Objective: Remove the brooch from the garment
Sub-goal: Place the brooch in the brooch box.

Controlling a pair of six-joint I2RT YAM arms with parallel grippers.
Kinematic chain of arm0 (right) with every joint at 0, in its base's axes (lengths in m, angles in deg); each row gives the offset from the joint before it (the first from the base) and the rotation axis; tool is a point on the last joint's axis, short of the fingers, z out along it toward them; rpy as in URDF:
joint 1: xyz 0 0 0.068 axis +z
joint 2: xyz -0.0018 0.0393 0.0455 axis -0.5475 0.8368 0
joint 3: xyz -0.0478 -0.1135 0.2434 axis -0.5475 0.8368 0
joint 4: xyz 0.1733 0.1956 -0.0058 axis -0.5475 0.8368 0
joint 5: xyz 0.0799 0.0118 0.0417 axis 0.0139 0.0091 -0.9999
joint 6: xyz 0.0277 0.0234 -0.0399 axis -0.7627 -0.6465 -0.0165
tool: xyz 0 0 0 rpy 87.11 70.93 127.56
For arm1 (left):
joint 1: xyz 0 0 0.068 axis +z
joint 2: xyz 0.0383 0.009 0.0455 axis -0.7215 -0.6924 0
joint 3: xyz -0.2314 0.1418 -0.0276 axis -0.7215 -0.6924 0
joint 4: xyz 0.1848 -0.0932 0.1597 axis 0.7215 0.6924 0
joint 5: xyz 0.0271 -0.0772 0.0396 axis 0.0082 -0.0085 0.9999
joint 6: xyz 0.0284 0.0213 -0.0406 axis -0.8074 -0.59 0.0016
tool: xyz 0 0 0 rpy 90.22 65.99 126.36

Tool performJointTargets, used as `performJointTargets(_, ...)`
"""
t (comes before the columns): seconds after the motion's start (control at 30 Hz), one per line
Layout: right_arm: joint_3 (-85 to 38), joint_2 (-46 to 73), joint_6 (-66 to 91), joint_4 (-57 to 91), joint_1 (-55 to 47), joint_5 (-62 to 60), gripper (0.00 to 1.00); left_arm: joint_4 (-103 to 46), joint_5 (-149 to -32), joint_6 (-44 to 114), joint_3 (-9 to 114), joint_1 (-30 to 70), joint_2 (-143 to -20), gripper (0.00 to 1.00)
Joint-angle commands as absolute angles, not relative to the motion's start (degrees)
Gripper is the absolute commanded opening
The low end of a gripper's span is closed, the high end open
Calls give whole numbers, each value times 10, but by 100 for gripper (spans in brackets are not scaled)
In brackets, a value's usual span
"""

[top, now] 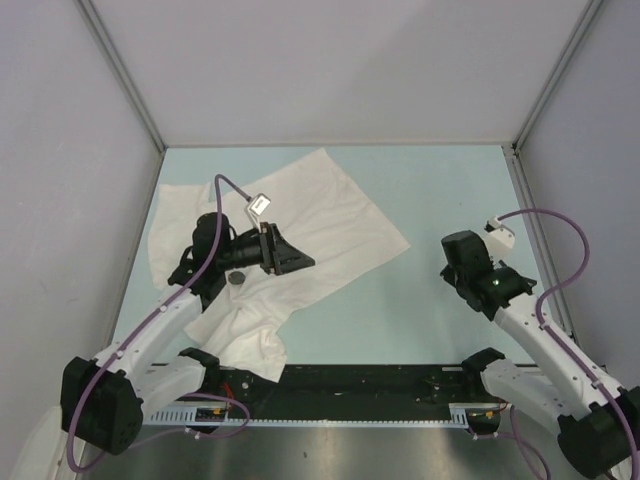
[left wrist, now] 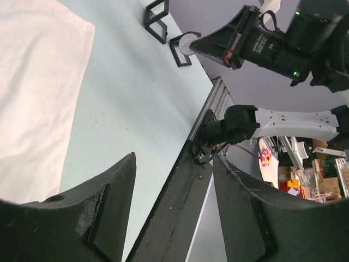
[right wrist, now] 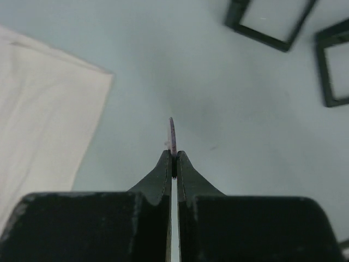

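Note:
The white garment [top: 310,210] lies spread and rumpled on the left half of the table, also in the left wrist view [left wrist: 32,82] and the right wrist view [right wrist: 38,109]. My left gripper [top: 295,255] hovers over its middle, pointing right, jaws wide open and empty [left wrist: 174,164]. My right gripper [top: 458,270] is over bare table to the right of the garment. It is shut [right wrist: 174,155] on the brooch [right wrist: 172,134], a thin round disc seen edge-on above the fingertips. The left wrist view shows the brooch [left wrist: 188,43] as a pale disc at the right gripper's tip, clear of the cloth.
A small dark round piece [top: 237,278] lies on the garment beside the left arm. Two black square frames [right wrist: 270,22] [right wrist: 332,65] rest on the table beyond the right gripper. Grey walls close in the table on three sides. A black rail [top: 360,385] runs along the near edge.

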State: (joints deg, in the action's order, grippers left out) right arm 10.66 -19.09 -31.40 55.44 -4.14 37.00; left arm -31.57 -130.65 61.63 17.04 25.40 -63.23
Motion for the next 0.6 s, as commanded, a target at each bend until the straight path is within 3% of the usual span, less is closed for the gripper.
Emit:
performJointTargets(0.0,58,-156,-359,717,-98,431,0,-298,-1327,584,188,251,-640,63)
performJointTargets(0.57,21,12,-464,835,-350,529,0,-276,-1355,594,188,249,-646,62)
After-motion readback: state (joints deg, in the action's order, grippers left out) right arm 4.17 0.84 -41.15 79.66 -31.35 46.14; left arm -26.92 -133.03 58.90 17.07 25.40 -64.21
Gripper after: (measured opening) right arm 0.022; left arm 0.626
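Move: The right hand already pinches the brooch. The nearer open frame box, seemingly the brooch box, lies about 19 cm to its right, level with it fore-and-aft and some 14 cm below. The similar farther box stands 10 cm ahead and 15 cm to the right of the hand; the garment's near corner is about 16 cm ahead and 4 cm left. From the left hand the brooch box is some 47 cm right, 3 cm ahead, 22 cm lower. Rightward and somewhat back, sinking about 5 cm as it goes, the right hand sweeps the brooch roughly 14 cm to the right, towards the nearer open box. Its wrist turns clockwise nearly 40 degrees while tipping down, so the shut fingers swing from pointing forward-down to right-and-down, keeping their pinch on the brooch's edge. ##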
